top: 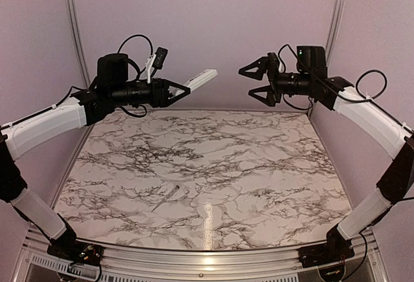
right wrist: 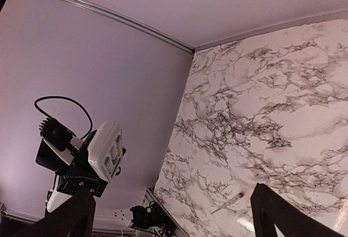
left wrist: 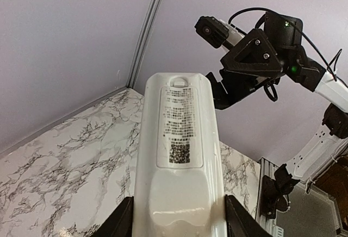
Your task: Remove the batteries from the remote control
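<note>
My left gripper (top: 178, 91) is raised high over the back left of the table and shut on the near end of the remote control (top: 199, 78), which points toward the right arm. In the left wrist view the white remote control (left wrist: 179, 155) shows its back face, with a printed label and a closed cover, between the black fingers (left wrist: 117, 220). My right gripper (top: 247, 80) hangs open, facing the remote's tip with a gap between them. From the right wrist, the remote control (right wrist: 106, 150) shows its button face. The batteries are hidden.
A thin pale grey stick (top: 167, 197) lies on the marble table (top: 259, 165) near the front left, also seen as a stick (right wrist: 227, 203) in the right wrist view. Pale walls and metal posts close the back and sides.
</note>
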Controlling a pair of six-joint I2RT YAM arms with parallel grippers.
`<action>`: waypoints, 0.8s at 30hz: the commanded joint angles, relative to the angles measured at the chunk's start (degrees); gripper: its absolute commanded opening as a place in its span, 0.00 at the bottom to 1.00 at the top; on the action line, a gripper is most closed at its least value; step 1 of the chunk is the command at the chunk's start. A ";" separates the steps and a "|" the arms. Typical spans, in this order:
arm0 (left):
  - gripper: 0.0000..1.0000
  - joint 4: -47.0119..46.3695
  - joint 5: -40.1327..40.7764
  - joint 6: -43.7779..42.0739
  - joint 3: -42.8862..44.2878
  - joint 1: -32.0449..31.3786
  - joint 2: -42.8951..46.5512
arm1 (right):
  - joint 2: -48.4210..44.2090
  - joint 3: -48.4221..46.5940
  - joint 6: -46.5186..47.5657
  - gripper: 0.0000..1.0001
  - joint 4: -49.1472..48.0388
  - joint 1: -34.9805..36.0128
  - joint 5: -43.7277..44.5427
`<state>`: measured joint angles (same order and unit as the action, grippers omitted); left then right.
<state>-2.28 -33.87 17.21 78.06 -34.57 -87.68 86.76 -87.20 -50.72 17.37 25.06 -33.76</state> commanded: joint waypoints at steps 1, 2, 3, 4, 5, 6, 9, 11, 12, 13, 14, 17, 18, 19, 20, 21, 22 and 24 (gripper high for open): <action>0.00 6.12 3.19 -16.44 0.35 -1.96 3.37 | 0.93 -3.96 0.57 0.98 10.35 -2.35 -11.45; 0.00 5.44 3.97 -20.38 -0.76 -2.53 4.14 | 1.69 -4.95 1.05 0.98 12.04 -2.38 -12.52; 0.00 4.13 4.63 -22.50 -1.97 -3.16 4.94 | 2.52 -6.07 1.47 0.98 14.00 -2.38 -13.52; 0.00 3.10 5.39 -24.74 -3.37 -3.73 5.68 | 3.37 -7.72 1.90 0.98 15.60 -2.38 -15.17; 0.00 1.16 5.74 -27.09 -4.66 -4.20 6.34 | 4.32 -9.05 2.44 0.98 17.23 -2.38 -16.36; 0.00 0.23 4.95 -30.25 -5.96 -4.61 6.86 | 5.21 -10.39 3.19 0.98 18.94 -2.38 -17.29; 0.00 -1.69 3.80 -36.78 -9.24 -5.87 8.41 | 7.28 -13.90 5.48 0.98 23.38 -2.36 -18.59; 0.00 -2.48 3.39 -36.52 -10.09 -5.95 8.59 | 8.06 -15.16 6.51 0.98 24.94 -2.30 -20.00; 0.00 -1.86 2.92 -36.52 -10.01 -5.95 8.39 | 8.17 -15.41 6.85 0.98 25.21 -2.30 -20.73; 0.00 -0.68 2.45 -36.83 -9.61 -6.03 8.02 | 8.18 -15.52 7.12 0.98 25.51 -2.22 -21.33; 0.00 0.66 1.76 -36.97 -9.11 -6.04 7.64 | 8.24 -15.54 7.65 0.98 26.03 -2.16 -21.76; 0.00 1.58 -0.71 -37.76 -9.22 -6.12 7.39 | 8.39 -15.46 9.84 0.98 29.35 -1.97 -22.31; 0.00 1.50 -1.07 -38.08 -9.53 -6.13 7.43 | 8.55 -15.46 10.74 0.98 30.54 -1.75 -22.13; 0.00 1.54 -1.43 -38.92 -9.65 -6.20 7.48 | 8.52 -15.36 11.37 0.98 31.40 -1.43 -21.96; 0.00 2.04 -1.62 -40.26 -9.80 -6.32 7.63 | 8.66 -15.29 11.72 0.98 31.85 -1.04 -21.81; 0.00 2.19 -1.53 -41.91 -9.90 -6.66 7.63 | 8.68 -15.21 11.78 0.97 31.86 -0.24 -21.79; 0.00 3.78 -1.44 -42.76 -9.86 -6.81 7.59 | 8.66 -15.20 11.85 0.97 31.55 0.62 -21.77; 0.00 4.90 -1.94 -43.77 -9.54 -6.97 7.21 | 9.11 -15.19 11.55 0.96 30.94 2.46 -21.71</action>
<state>-0.03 -33.78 -22.02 68.49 -40.95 -80.36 94.85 -100.47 -41.10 46.35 24.14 -54.63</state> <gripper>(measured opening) 0.521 0.972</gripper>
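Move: The left hand already holds the remote control by one end in mid-air; its middle lies about 5 cm to the right of that hand's fingers and 2 cm ahead, practically level. From the empty, open right hand, the remote's middle is roughly 15 cm to the left, straight across and at about the same height. Nothing else stands near either hand. Back towards the bases, both hands go together, each also sinking about 3 cm: the left draws the remote in some 7 cm while rolling about 35 degrees, its upper side coming back, and keeps its grip. The right comes back some 5 cm and edges closer to the remote, staying wide open, its fingers tipping down and swinging counter-clockwise about 20 degrees towards it. ##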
